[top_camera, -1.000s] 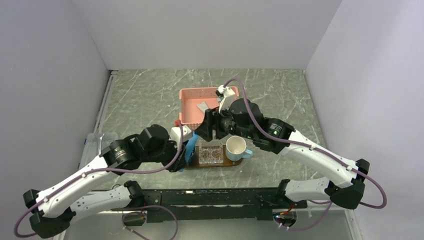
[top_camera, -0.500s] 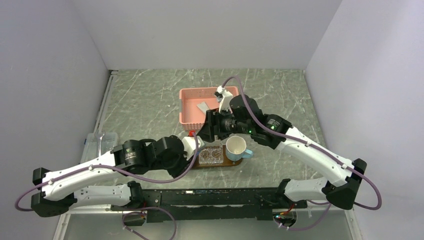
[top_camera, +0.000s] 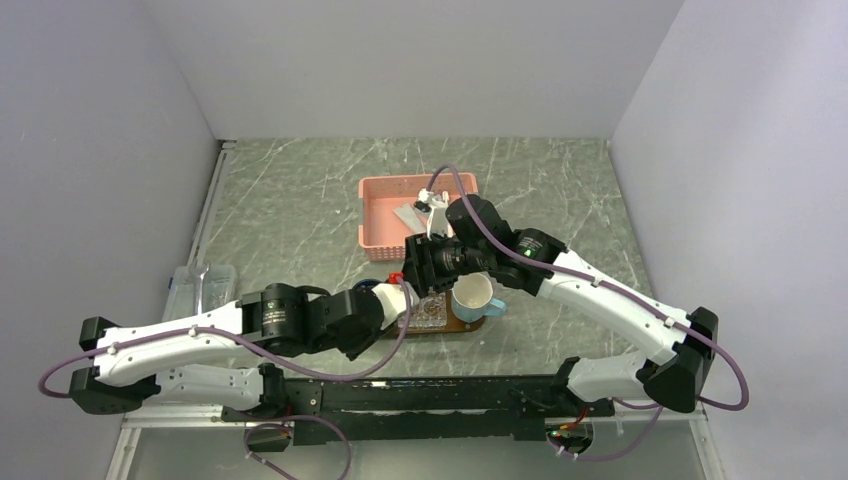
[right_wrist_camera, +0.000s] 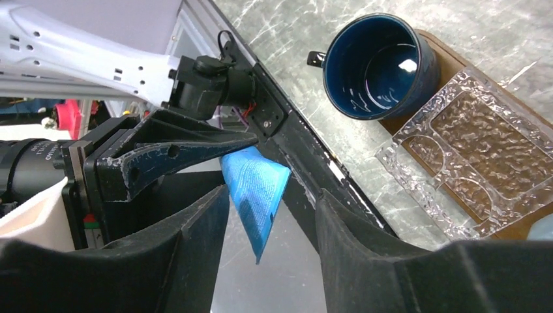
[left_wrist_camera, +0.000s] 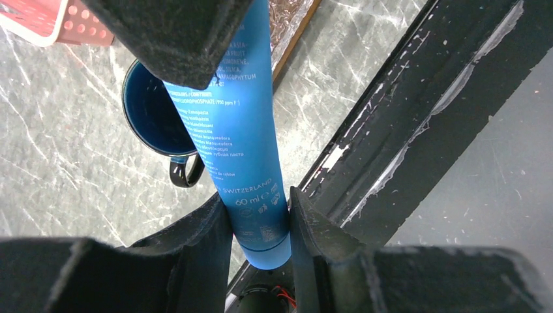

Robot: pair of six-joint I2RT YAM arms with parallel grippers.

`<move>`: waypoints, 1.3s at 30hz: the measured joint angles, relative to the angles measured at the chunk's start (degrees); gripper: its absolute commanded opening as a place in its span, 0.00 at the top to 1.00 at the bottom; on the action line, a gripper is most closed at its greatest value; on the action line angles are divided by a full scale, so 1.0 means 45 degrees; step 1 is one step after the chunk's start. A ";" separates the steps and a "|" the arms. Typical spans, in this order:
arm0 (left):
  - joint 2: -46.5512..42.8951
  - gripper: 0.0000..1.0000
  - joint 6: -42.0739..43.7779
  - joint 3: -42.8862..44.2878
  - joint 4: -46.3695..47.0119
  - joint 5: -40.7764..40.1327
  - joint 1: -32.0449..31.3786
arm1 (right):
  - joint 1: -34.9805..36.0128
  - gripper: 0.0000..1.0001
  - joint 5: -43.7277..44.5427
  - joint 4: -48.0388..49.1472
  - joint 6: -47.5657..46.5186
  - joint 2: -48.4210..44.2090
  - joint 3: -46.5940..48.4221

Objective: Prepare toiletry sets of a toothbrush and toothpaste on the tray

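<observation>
A blue toothpaste tube (left_wrist_camera: 241,130) is clamped near its cap end by my left gripper (left_wrist_camera: 255,199), which is shut on it and holds it above the table beside the tray's left end. The tube's flat crimped end (right_wrist_camera: 257,189) hangs between the jaws of my right gripper (right_wrist_camera: 272,195). Those jaws are open, with a gap on both sides. From above, the two grippers meet nose to nose, left (top_camera: 398,297) and right (top_camera: 420,275), over the dark-brown tray (top_camera: 470,322). No toothbrush can be made out.
On the tray sit a dark blue mug (right_wrist_camera: 378,65), a clear square dish (right_wrist_camera: 469,156) and a light blue mug (top_camera: 473,296). The pink basket (top_camera: 385,215) stands just behind, a small white item inside. A clear box (top_camera: 200,285) lies far left. The black base rail (left_wrist_camera: 404,111) runs close below.
The left arm turned almost on the spot, holding the tube. The right gripper came forward from the basket to the tube's end, and its jaws narrowed.
</observation>
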 measured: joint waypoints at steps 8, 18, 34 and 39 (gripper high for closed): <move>0.0495 1.00 -0.0165 0.0078 -0.0262 -0.0821 -0.0602 | -0.0170 0.62 -0.0996 0.0185 0.0233 0.0015 -0.0306; 0.0563 1.00 -0.0170 0.0301 -0.0374 -0.1258 -0.0879 | -0.0194 0.64 -0.1700 0.0539 0.0471 0.0146 -0.0588; 0.0447 0.87 -0.0151 0.0248 -0.0277 -0.1287 -0.0971 | -0.0301 1.00 -0.2254 0.1209 0.1093 0.0146 -0.0957; -0.0228 0.42 -0.0063 -0.0199 0.0117 -0.1195 -0.0971 | -0.0296 1.00 -0.2365 0.1511 0.1107 0.0136 -0.1117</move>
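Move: The toothpaste is already in the left gripper by its cap end; its middle lies about 3 cm ahead, 3 cm right and 3 cm above that hand. From the right hand the tube's middle is some 2 cm back, 3 cm left and 3 cm below. The navy mug stands roughly 4 cm ahead and 6 cm left of the right hand, 20 cm down; the clear organizer 4 cm ahead, 4 cm right, 22 cm down. Ease the right gripper about 2 cm back and a little left onto the toothpaste's flat end, tilting some 10 degrees, and close its half-open fingers to pinch that end. Keep the left gripper almost in place holding the cap end, and only once the right has its grip start easing the left fingers open. ##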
